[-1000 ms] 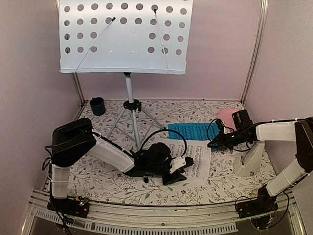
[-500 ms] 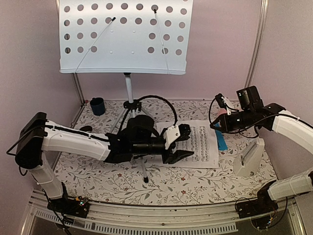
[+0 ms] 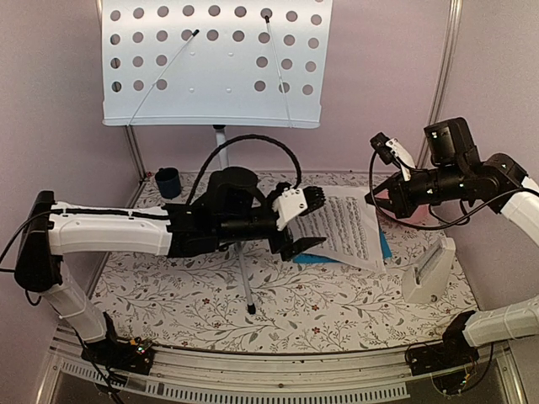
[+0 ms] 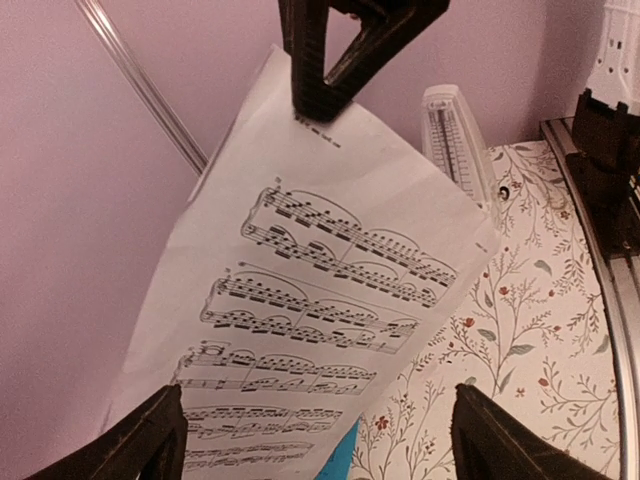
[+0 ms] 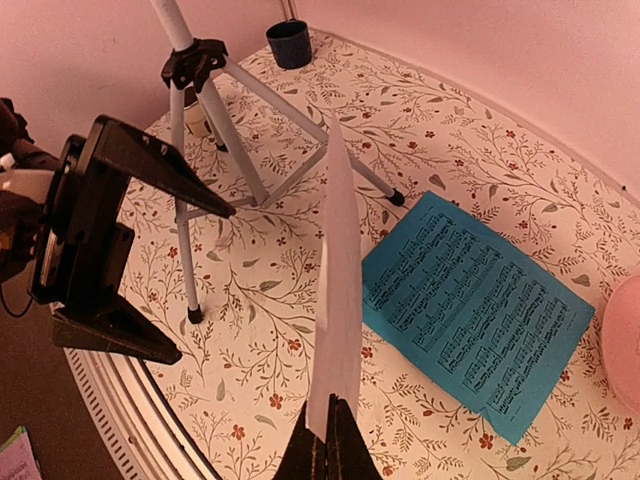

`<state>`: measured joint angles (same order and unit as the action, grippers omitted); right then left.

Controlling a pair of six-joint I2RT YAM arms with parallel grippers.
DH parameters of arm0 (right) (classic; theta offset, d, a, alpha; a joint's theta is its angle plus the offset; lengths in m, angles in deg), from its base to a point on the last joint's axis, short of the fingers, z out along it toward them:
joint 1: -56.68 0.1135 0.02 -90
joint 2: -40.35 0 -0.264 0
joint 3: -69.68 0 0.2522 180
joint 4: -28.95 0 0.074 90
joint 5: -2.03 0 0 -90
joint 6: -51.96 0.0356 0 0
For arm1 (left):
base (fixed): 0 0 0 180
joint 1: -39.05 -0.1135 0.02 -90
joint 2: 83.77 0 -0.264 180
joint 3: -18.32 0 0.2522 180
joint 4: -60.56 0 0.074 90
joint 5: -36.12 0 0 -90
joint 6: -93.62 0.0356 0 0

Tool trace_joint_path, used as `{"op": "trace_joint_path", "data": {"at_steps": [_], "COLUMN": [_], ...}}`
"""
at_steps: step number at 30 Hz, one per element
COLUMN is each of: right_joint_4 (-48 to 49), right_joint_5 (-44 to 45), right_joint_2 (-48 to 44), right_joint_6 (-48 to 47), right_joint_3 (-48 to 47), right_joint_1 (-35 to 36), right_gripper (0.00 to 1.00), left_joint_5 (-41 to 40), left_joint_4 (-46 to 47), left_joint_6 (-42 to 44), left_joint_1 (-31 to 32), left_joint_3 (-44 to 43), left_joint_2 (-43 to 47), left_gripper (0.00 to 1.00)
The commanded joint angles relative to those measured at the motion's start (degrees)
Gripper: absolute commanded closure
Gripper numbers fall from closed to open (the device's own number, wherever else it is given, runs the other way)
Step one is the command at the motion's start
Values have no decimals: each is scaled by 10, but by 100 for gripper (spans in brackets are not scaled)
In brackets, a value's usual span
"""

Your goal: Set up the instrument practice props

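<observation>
The white music sheet (image 3: 349,229) hangs tilted above the table, pinched at its upper corner by my right gripper (image 3: 371,200), which is shut on it. The right wrist view shows that sheet (image 5: 338,300) edge-on, rising from the shut jaws (image 5: 328,440). My left gripper (image 3: 313,223) stands wide open at the sheet's left edge, its fingers (image 4: 150,440) apart from the paper (image 4: 330,290). The blue music sheet (image 5: 478,310) lies flat on the table beneath. The music stand (image 3: 210,63) rises at the back. The white metronome (image 3: 429,269) stands at the right.
A small dark cup (image 3: 168,181) sits at the back left by the wall. The stand's tripod legs (image 5: 200,65) spread over the floral tablecloth under my left arm. A round pink object (image 5: 625,340) lies at the far right, past the blue sheet.
The white sheet went from lying on the table to hanging in the air as my right gripper lifted it. My left gripper rose with it, then opened wide.
</observation>
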<state>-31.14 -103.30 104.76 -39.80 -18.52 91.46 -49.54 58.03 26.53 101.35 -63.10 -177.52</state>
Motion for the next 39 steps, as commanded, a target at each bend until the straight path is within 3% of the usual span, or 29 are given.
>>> {"op": "trace_joint_path", "data": {"at_steps": [1, 14, 19, 24, 25, 27, 29, 32, 35, 39], "right_joint_4": [-56, -106, -112, -92, -79, -28, 44, 141, 197, 241], "right_joint_5": [29, 51, 48, 62, 70, 87, 100, 96, 90, 83], "right_joint_2": [-5, 0, -1, -7, -13, -33, -65, -104, -113, -112], "right_joint_6": [-37, -93, -105, -109, -106, -93, -68, -5, 41, 69], "right_joint_3": [-22, -71, -102, -105, -100, -73, -34, 14, 36, 59], "right_joint_1": [41, 137, 142, 144, 144, 144, 144, 143, 143, 143], "right_gripper": [100, 100, 100, 100, 96, 78, 44, 12, 1, 1], "left_joint_5": [-19, 26, 57, 66, 74, 86, 106, 137, 156, 180], "left_joint_4": [-51, -150, -161, -155, -145, -106, -53, 11, 70, 141], "left_joint_6": [39, 108, 108, 88, 74, 35, -11, -83, -143, -212], "left_joint_1": [-8, -14, -11, -4, -3, -4, -10, -29, -45, -63], "left_joint_3": [-32, -106, -119, -116, -107, -77, -39, 12, 63, 126], "left_joint_2": [31, -21, -37, -27, -19, 3, 30, 69, 106, 156], "left_gripper": [8, 23, 45, 86, 95, 100, 100, 100, 100, 100]}}
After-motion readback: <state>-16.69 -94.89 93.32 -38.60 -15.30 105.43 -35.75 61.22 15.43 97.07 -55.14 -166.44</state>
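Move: Ahead of the open left hand by about 4 cm, some 6 cm to its right and 3 cm lower, is the middle of the white music sheet. The right hand still pinches it; from that hand the middle lies 3 cm ahead, 7 cm left and 7 cm lower. On the table, about 25 cm below the left hand, the blue music sheet lies some 19 cm ahead and 12 cm right; the stand's tripod is about 11 cm ahead, 21 cm left and 15 cm lower. Drawing the white sheet about 6 cm back and 3 cm left with a slight counter-clockwise turn, the right hand brings its free left edge to the left hand, which bobs up and back down and pinches it shut. The right fingers then open wide and that hand rises clear, while the left carries the sheet about 5 cm left and 4 cm up. ##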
